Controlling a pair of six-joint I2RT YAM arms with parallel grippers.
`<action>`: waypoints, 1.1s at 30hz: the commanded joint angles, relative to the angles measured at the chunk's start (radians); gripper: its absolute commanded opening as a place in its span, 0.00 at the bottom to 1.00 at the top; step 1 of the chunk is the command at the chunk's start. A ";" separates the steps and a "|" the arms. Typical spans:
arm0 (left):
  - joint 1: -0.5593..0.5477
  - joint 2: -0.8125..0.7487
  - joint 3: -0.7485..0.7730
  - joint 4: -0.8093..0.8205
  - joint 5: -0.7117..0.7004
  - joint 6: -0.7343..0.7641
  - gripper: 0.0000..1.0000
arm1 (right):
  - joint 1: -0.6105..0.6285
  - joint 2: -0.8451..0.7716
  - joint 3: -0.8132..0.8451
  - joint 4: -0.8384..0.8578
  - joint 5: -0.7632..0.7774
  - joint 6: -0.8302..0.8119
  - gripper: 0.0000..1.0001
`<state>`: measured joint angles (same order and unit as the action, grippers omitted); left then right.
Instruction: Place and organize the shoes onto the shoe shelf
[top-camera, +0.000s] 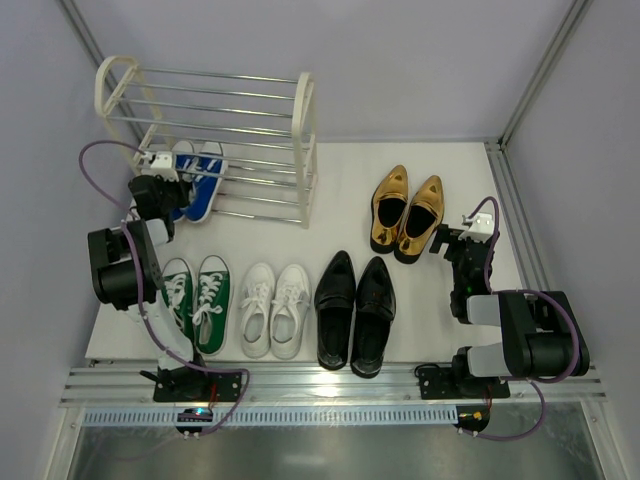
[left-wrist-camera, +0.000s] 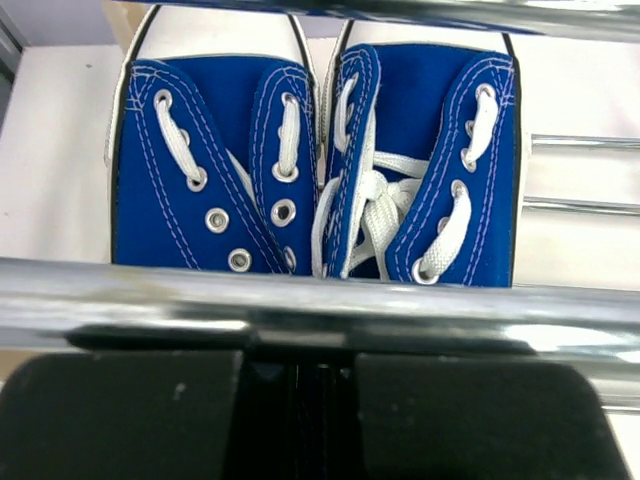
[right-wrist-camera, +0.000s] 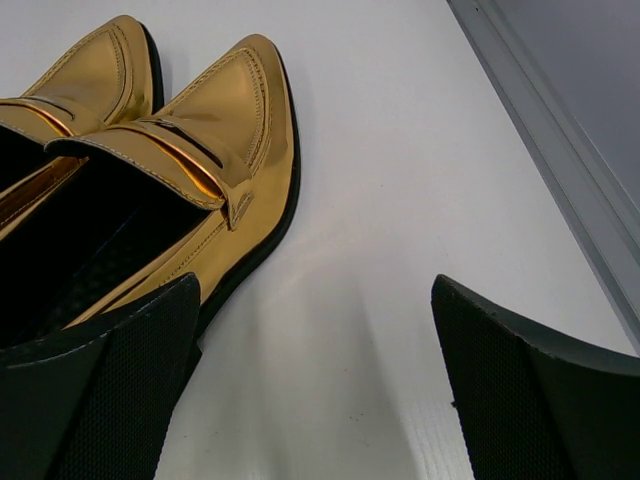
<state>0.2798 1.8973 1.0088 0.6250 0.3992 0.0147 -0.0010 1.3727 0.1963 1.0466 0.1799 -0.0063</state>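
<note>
The blue sneakers (top-camera: 203, 180) (left-wrist-camera: 320, 160) lie side by side on the bottom tier of the shoe shelf (top-camera: 205, 110), at its left end, toes pointing away. My left gripper (top-camera: 160, 198) (left-wrist-camera: 300, 370) is shut just above their heels, on the near side of a chrome rod (left-wrist-camera: 320, 310), with nothing between its fingers. On the table stand the green sneakers (top-camera: 195, 300), the white sneakers (top-camera: 273, 308), the black loafers (top-camera: 355, 312) and the gold shoes (top-camera: 407, 212) (right-wrist-camera: 170, 170). My right gripper (top-camera: 452, 240) (right-wrist-camera: 315, 385) is open just right of the gold pair, its left finger (right-wrist-camera: 120, 380) beside the right gold shoe's heel.
The shelf's right part and upper tiers hold no shoes. A metal frame rail (right-wrist-camera: 560, 150) runs along the table's right edge, close to my right gripper. Grey walls close in the left, back and right sides.
</note>
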 joint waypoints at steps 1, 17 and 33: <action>0.013 -0.003 0.083 0.214 0.038 0.053 0.00 | 0.001 -0.008 0.006 0.075 0.000 -0.006 0.97; 0.042 0.115 0.048 0.420 0.098 0.057 0.24 | 0.001 -0.009 0.006 0.075 -0.002 -0.006 0.97; 0.062 -0.471 -0.135 -0.207 0.052 0.102 0.95 | 0.001 -0.007 0.005 0.076 0.000 -0.008 0.97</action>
<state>0.3359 1.6070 0.8619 0.7460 0.4709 0.0628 -0.0010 1.3727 0.1963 1.0470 0.1799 -0.0063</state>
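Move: The left gripper still pinches the blue sneakers together by their inner sides, beneath a rod of the upper tier. Their place on the shoe shelf's lower tier lies roughly 6 cm ahead, 1 cm left and 7 cm below. The rack's left end frame is about 12 cm left and 3 cm ahead; the green sneakers stand some 30 cm back and 7 cm right, 8 cm lower. From the idle right hand that place is about 22 cm ahead, 75 cm left and 5 cm lower. Ease the left gripper about 2 cm forward, left and down to set the held blue sneakers on the lower-tier rods, then open the fingers nearly fully to let them go. Lift the gripper some 12 cm from its lowest point, drawing back about 6 cm from the shoes, with the fingertips tilting up roughly 15 degrees. ##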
